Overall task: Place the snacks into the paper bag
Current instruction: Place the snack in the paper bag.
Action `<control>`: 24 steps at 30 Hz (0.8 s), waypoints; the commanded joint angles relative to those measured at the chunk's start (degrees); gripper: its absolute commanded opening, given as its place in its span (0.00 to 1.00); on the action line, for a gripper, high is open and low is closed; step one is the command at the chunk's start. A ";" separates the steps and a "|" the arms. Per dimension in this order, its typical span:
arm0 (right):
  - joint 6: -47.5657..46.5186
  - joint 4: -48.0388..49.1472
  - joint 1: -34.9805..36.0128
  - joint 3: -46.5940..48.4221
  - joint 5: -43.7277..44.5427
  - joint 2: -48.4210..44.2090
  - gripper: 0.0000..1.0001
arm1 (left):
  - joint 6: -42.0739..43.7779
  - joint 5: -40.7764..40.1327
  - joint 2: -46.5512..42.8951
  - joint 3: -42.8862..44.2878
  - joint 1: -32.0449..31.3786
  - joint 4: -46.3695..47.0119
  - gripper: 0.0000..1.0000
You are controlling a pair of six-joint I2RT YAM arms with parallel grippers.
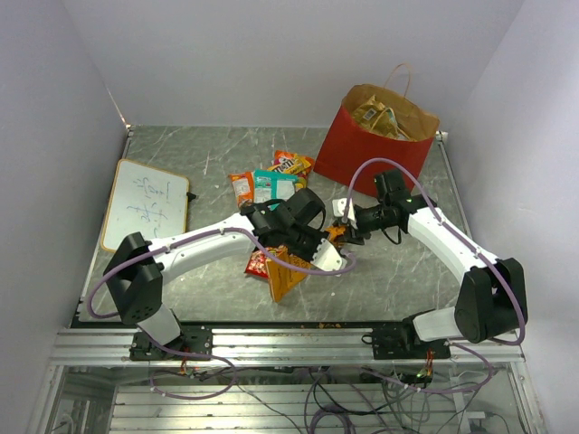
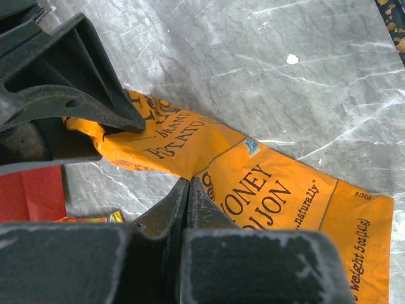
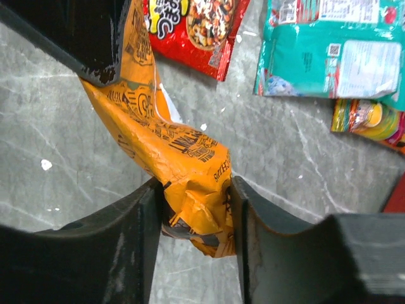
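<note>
An orange chip bag (image 1: 288, 271) hangs stretched between both arms over the table's middle. My left gripper (image 2: 188, 183) is shut on a fold along the bag's (image 2: 266, 183) edge. My right gripper (image 3: 194, 182) is closing around the bag's (image 3: 171, 145) crumpled end. In the top view the right gripper (image 1: 346, 233) and left gripper (image 1: 318, 256) almost meet. Other snacks lie on the table: a teal pack (image 1: 271, 185), a small orange pack (image 1: 242, 188) and a red pack (image 1: 260, 262). The red paper bag (image 1: 362, 154) stands open at the back right, with packets inside.
A white board (image 1: 145, 203) lies at the left of the table. Another orange packet (image 1: 294, 163) sits behind the teal pack. The right wrist view shows a red pack (image 3: 196, 25), the teal pack (image 3: 335, 50) and a yellow pack (image 3: 367, 120) just beyond the held bag.
</note>
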 commanded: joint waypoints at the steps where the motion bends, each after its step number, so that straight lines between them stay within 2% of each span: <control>1: -0.99 -5.02 0.13 0.85 3.43 -0.38 0.40 | -0.54 0.82 -2.16 -0.26 -0.45 0.57 0.07; 6: 1.69 -5.63 0.11 1.05 3.09 -1.82 0.23 | -2.10 0.59 -2.47 -0.37 -0.45 1.36 0.13; 12: 7.06 -2.82 -0.32 -0.06 4.46 -4.43 0.03 | -4.54 0.00 -3.33 0.23 -0.23 1.71 0.33; 16: 12.40 -2.49 -1.93 1.40 4.45 -6.80 0.00 | -6.71 -1.23 -5.50 0.49 0.39 1.67 0.44; 19: 15.95 -2.79 -3.43 1.57 5.30 -9.21 0.00 | -8.40 -3.43 -8.11 0.76 1.38 1.49 0.59; 24: 22.05 -3.59 -5.32 4.02 10.09 -13.17 0.00 | -11.30 -1.32 -14.72 0.24 7.23 3.37 0.78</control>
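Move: The orange Kettle bag is already pinched in the left hand; its middle lies about 2 cm back, 2 cm left and 3 cm below that hand. From the right hand, whose half-open fingers already straddle the gathered end, its middle is roughly 9 cm left, 6 back and 2 lower. Also from the right hand, on the table 12 cm below, the red snack bag is about 19 cm left and 2 back, and the teal bag 17 left and 14 ahead; the paper bag stands some 24 ahead and 11 right. The Kettle bag's gathered end is pinched by the right fingers, which close fully while that hand eases about 1 cm back and down. The left fingers then open wide and let go, that hand rising about 6 cm and drifting 2 cm left, while the right keeps its pinch and draws the bag some 4 cm right and 3 cm up, turning about 15 degrees clockwise. ##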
